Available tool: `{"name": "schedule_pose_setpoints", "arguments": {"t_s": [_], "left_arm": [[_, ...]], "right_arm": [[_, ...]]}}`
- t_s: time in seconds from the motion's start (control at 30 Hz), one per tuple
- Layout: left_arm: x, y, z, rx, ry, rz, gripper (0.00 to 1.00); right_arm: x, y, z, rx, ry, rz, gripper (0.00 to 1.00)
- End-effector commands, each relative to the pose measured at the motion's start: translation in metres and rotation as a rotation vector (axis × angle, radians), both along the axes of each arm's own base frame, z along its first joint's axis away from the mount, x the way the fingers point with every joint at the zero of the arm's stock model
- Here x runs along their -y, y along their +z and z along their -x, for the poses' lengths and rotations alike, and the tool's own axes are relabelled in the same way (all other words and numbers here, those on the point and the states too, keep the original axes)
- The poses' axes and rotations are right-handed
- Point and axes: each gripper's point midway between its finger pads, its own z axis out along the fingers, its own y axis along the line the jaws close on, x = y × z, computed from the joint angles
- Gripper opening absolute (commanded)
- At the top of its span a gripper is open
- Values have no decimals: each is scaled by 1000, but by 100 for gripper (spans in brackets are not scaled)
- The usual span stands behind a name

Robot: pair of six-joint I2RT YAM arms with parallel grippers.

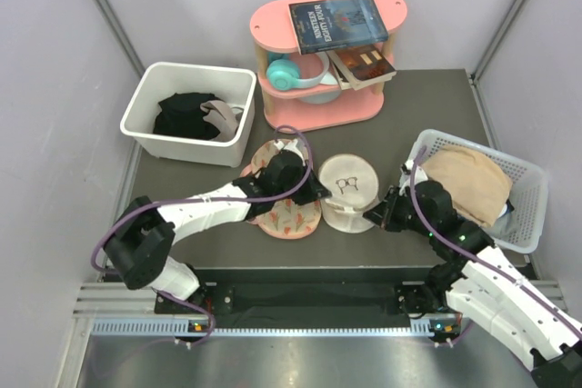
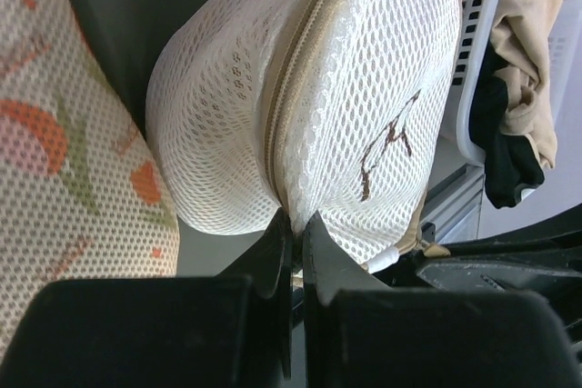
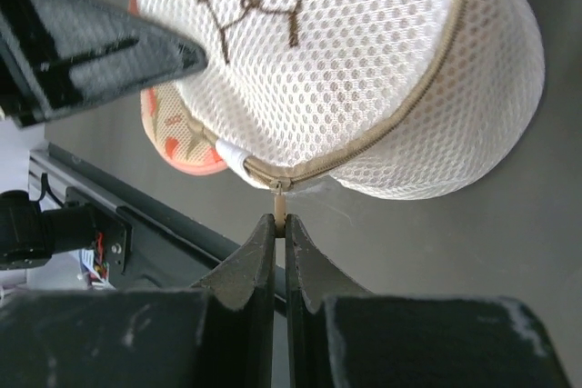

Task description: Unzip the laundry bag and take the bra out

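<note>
The laundry bag (image 1: pixel 347 193), a cream-white mesh dome with a brown glasses print, sits on the dark mat between both arms. My left gripper (image 1: pixel 318 195) is at its left edge. In the left wrist view the gripper (image 2: pixel 296 224) is shut on the bag's (image 2: pixel 227 134) mesh rim right by the zip (image 2: pixel 300 70). My right gripper (image 1: pixel 371 215) is at the near right edge. In the right wrist view the gripper (image 3: pixel 281 222) is shut on the small tan zip pull (image 3: pixel 281 200) hanging from the bag (image 3: pixel 364 70). The zip (image 3: pixel 391 134) looks closed where it shows. The bra is hidden.
A pink floral mesh piece (image 1: pixel 286 197) lies just left of the bag, under the left arm. At the back left is a white bin (image 1: pixel 145 102) with black clothes. A white basket (image 1: pixel 536 197) with a beige garment (image 1: pixel 468 184) stands right. A pink shelf (image 1: pixel 327 52) stands behind.
</note>
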Motion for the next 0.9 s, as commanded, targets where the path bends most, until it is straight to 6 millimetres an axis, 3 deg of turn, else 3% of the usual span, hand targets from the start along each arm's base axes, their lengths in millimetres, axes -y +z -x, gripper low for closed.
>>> {"name": "schedule_pose_setpoints", "arguments": {"t_s": [0.0, 0.07, 0.13, 0.17, 0.3, 0.33, 0.4, 0.43, 0.57, 0.87], "left_arm": [[-4, 12, -35, 68, -25, -33, 0], [-10, 14, -44, 59, -29, -58, 0], [-12, 18, -48, 64, -33, -63, 11], [-14, 18, -48, 57, -33, -68, 31], [-20, 22, -32, 7, -23, -34, 73], [-25, 12, -24, -45, 3, -29, 75], [-30, 16, -13, -67, 28, 3, 77], [-36, 6, -5, -109, 55, 7, 77], [-35, 9, 15, -132, 86, 69, 78], [-11, 14, 17, -127, 99, 122, 77]], "right_arm": [[-24, 38, -11, 123, 104, -82, 0], [-28, 40, -13, 126, 118, -93, 0], [-33, 41, -16, 131, 126, -100, 0], [-35, 41, -17, 133, 130, -101, 0], [-43, 45, -24, 138, 132, -119, 0], [-45, 44, -24, 135, 137, -121, 0], [-48, 41, -24, 127, 144, -124, 0], [-51, 40, -22, 124, 152, -127, 0], [-59, 38, -19, 113, 175, -136, 0], [-86, 36, -9, 99, 255, -154, 0]]}}
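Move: The left fingers, shut, still pinch the zip edge at the left side of the laundry bag. The bag's middle is about 5 cm to their right, level in reach and 3 cm lower, the zipper pull roughly 9 cm right and 5 cm back, and the floral bag's middle some 8 cm left. The right fingers already hold the zipper pull at their tips; from them the laundry bag's middle lies about 5 cm ahead, 4 cm left and 3 cm lower. The left hand goes about 4 cm forward and opens wide, letting go of the bag's zip edge, then swings back some 7 cm, drifting a little left and tipping down roughly 10 degrees, to end open close to the white tab at the bag's near left side. Meanwhile the right hand keeps its pinch on the zipper pull and carries it about 6 cm left along the bag's near side towards the open left fingers, turning some 10 degrees counter-clockwise, with hardly any change of height. ##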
